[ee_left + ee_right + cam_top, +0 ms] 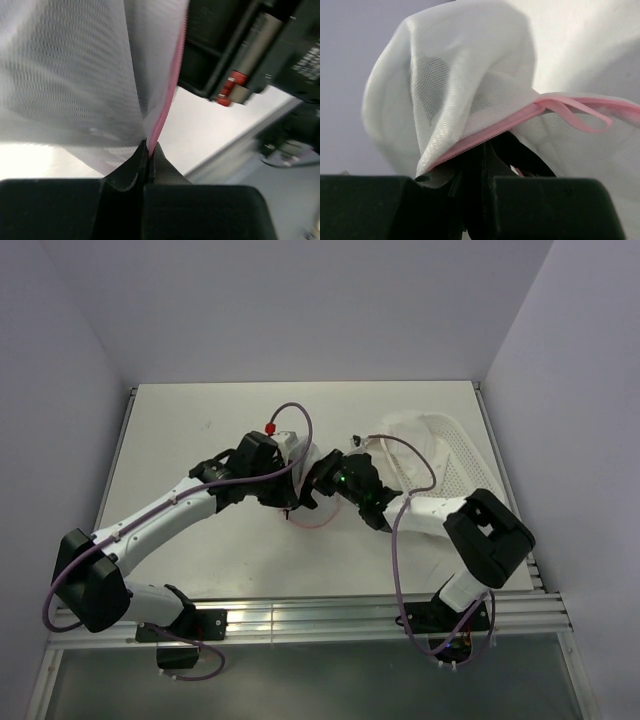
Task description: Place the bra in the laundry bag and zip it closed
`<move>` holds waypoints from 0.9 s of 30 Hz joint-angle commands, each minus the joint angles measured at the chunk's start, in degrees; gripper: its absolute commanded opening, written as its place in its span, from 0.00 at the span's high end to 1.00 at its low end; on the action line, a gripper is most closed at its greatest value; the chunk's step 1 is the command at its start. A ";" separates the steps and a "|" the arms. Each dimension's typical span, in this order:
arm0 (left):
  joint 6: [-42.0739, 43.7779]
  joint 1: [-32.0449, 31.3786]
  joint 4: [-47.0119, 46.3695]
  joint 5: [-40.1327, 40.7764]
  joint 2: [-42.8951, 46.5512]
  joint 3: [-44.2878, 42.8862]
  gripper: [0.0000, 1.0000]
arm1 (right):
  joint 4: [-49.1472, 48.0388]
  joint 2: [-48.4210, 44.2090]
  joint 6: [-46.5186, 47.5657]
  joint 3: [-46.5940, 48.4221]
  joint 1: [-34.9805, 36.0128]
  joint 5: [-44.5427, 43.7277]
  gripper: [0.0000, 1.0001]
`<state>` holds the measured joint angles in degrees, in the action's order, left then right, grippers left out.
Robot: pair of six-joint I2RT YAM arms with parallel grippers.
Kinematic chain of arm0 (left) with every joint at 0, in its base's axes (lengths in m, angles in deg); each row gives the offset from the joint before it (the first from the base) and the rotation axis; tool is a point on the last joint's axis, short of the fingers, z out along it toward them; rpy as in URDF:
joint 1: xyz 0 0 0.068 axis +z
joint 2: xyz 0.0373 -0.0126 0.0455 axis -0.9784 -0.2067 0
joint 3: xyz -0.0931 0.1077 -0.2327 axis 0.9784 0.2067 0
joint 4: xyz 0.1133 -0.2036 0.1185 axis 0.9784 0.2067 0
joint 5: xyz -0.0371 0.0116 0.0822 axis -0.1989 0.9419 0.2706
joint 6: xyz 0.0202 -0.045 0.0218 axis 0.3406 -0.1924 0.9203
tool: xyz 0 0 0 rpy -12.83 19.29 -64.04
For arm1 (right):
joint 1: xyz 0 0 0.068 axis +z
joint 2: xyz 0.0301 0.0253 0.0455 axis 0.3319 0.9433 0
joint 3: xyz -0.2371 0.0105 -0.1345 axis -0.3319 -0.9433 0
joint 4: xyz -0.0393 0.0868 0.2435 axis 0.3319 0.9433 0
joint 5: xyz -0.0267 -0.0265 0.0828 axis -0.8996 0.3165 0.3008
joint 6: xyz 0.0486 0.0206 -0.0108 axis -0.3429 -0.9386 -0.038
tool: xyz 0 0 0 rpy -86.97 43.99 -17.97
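Note:
The laundry bag [307,465] hangs bunched between my two grippers above the table's middle. My left gripper [292,502] is shut on its pink zipper trim [170,85], with white mesh [75,75] spreading up from the jaws [149,145]. My right gripper [320,480] is shut on the pink trim [520,120] too, the mesh [470,65] bulging above its jaws [482,147]. A pink pull loop [580,112] lies along the trim. The bra does not show clearly. A dark shape [530,157] under the trim could be it or the other gripper.
A white perforated basket [455,455] lies at the right rear of the table with a white cloth [410,432] in it. The right arm's elbow [490,535] stands near the table's right front edge. Purple cables loop over both arms.

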<state>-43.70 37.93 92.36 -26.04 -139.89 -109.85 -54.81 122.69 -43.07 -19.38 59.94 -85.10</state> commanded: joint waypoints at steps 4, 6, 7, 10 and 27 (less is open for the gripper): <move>-4.25 -1.70 -3.92 -14.92 1.60 -2.85 1.00 | -0.47 -8.90 0.85 -1.11 1.28 -17.90 1.00; -5.92 -1.70 -6.03 -18.53 2.04 -2.85 1.00 | 0.15 -9.69 -0.37 -1.29 1.28 -19.56 1.00; -6.36 -1.78 -6.73 -19.41 2.38 -2.58 1.00 | 0.76 -10.48 -1.08 -1.55 1.28 -19.92 1.00; -6.37 -1.61 -5.96 -16.54 3.00 -3.10 1.00 | 1.37 -12.76 -2.22 -1.90 1.37 -19.58 1.00; -37.73 -0.20 -48.83 -42.09 4.15 8.84 1.00 | 31.87 -22.00 -2.84 5.92 7.17 -45.85 1.00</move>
<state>-71.15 37.89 57.56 -60.86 -136.92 -102.22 -29.98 101.91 -44.25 -16.87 67.02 -121.58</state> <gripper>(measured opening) 0.023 0.157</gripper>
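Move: The left fingers already pinch the laundry bag's pink zip edge; the body of the bag lies about 6 cm to their right, 4 cm ahead and 3 cm lower. The right hand, its fingers in the bag's mouth with the bra, has the bag's middle some 4 cm back and 3 cm below and the bra just below the fingertips. The basket stands roughly 33 cm to the right hand's right, about 4 cm farther out and 12 cm lower. Both hands raise the bag and carry it right, towards the basket: the left keeps its shut pinch on the zip edge, rising about 10 cm while going 8 cm right and some 5 cm back, and rolls so its fingers swing from pointing down towards pointing right. The right hand keeps its fingers in the mouth with the bra, moving 8 cm right and 7 cm up as it turns nearly 30 degrees clockwise, its gripper opening unchanged. ##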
